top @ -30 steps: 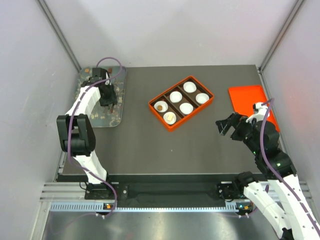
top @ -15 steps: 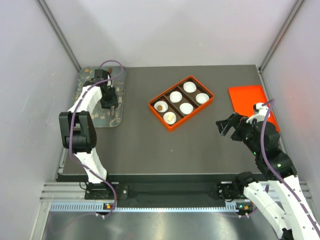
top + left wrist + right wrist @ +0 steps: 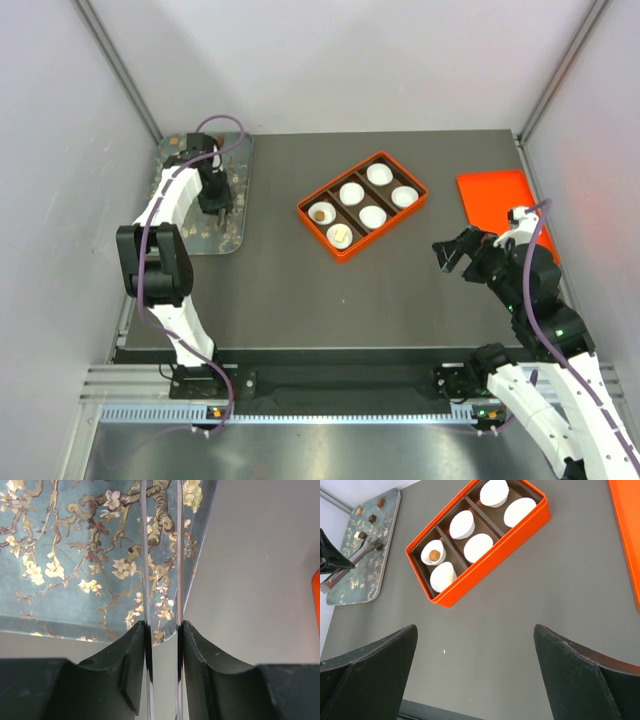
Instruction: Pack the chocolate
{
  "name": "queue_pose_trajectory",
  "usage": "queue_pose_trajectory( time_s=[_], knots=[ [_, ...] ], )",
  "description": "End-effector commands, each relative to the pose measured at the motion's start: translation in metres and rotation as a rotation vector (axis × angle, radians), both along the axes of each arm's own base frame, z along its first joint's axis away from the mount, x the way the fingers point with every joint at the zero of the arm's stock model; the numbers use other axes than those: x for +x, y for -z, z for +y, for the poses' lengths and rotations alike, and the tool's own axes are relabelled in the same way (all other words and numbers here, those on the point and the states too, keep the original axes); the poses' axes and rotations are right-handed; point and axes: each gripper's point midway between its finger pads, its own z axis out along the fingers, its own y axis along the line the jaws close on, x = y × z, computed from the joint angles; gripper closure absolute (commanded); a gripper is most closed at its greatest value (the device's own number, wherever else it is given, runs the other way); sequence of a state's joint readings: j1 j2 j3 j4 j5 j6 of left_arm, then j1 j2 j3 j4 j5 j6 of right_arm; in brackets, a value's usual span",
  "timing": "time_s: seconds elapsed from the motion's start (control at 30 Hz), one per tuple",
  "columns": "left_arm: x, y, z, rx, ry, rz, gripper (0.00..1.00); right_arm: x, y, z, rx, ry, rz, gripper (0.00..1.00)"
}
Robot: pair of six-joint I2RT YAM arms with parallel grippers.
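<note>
Several small chocolate lumps [image 3: 372, 517] lie at the far end of the floral tray [image 3: 350, 592]. Over that tray my left gripper [image 3: 212, 200] is shut on thin metal tongs [image 3: 144, 555]. The two blades run up between the jaws of the left gripper [image 3: 163, 627], and their tips are out of that view. The orange box [image 3: 408, 212] holds white paper cups. One cup has a tan chocolate [image 3: 434, 556] in it, and another holds a cream piece [image 3: 340, 236]. My right gripper [image 3: 474, 630] hangs open and empty over bare table, right of the box.
An orange lid [image 3: 495, 195] lies flat at the table's right edge, just beyond my right gripper [image 3: 450, 250]. Grey walls close in the table on the left, right and far sides. The tray [image 3: 232, 235] sits in the far left corner.
My left gripper has shifted slightly over the tray and its jaws have drawn the tong blades closer together. The right arm has not moved.
</note>
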State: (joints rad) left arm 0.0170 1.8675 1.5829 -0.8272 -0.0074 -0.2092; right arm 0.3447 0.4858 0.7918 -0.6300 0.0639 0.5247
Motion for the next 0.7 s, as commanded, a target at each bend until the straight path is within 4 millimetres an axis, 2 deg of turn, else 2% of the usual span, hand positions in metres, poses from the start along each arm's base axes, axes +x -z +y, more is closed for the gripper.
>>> queue_pose_trajectory(
  time_s=[0.0, 0.27, 0.47, 0.5, 0.53, 0.67],
  knots=[
    [0.003, -0.039, 0.002, 0.02, -0.005, -0.079, 0.63, 0.0, -0.011, 0.001, 0.011, -0.003, -0.034, 0.0],
    [0.0, -0.056, 0.001, 0.015, 0.004, -0.107, 0.64, -0.002, -0.014, 0.001, 0.017, -0.007, -0.04, 0.0],
    [0.0, -0.082, -0.006, 0.001, 0.019, -0.158, 0.65, -0.004, -0.016, 0.001, 0.025, -0.008, -0.046, 0.01],
    [0.0, -0.085, -0.012, -0.028, 0.034, -0.163, 0.65, -0.004, -0.015, 0.001, 0.024, -0.008, -0.04, 0.0],
    [-0.001, -0.09, -0.029, -0.049, 0.076, -0.174, 0.65, -0.005, -0.015, 0.001, 0.025, -0.007, -0.039, 0.0],
    [-0.003, -0.109, -0.069, -0.092, 0.169, -0.218, 0.65, -0.005, -0.016, 0.001, 0.027, -0.007, -0.04, 0.0]
  ],
)
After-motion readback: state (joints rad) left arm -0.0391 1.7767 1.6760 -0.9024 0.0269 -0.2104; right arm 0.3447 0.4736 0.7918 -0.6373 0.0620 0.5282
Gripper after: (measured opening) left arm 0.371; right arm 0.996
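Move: My left hand holds the tongs with a dark chocolate at their tips, about 10 cm ahead, 4 cm to the right and 10 cm below. It is bound for the orange box, its middle some 33 cm to my right, 5 cm farther out and 9 cm down. The cup with the brown chocolate is 23 cm right, 4 ahead; the one with the white chocolate 27 right, 1 back. From my right hand the box lies about 26 cm ahead, 17 left, 23 below. I raise my left hand off the tray, slowly at first and then faster, about 6 cm in all, and late in the rise I start swinging it right towards the box, some 3 cm. My fingers keep squeezing the tongs on the chocolate, while the wrist tips their points up and turns slightly clockwise, each by about 5 degrees. ##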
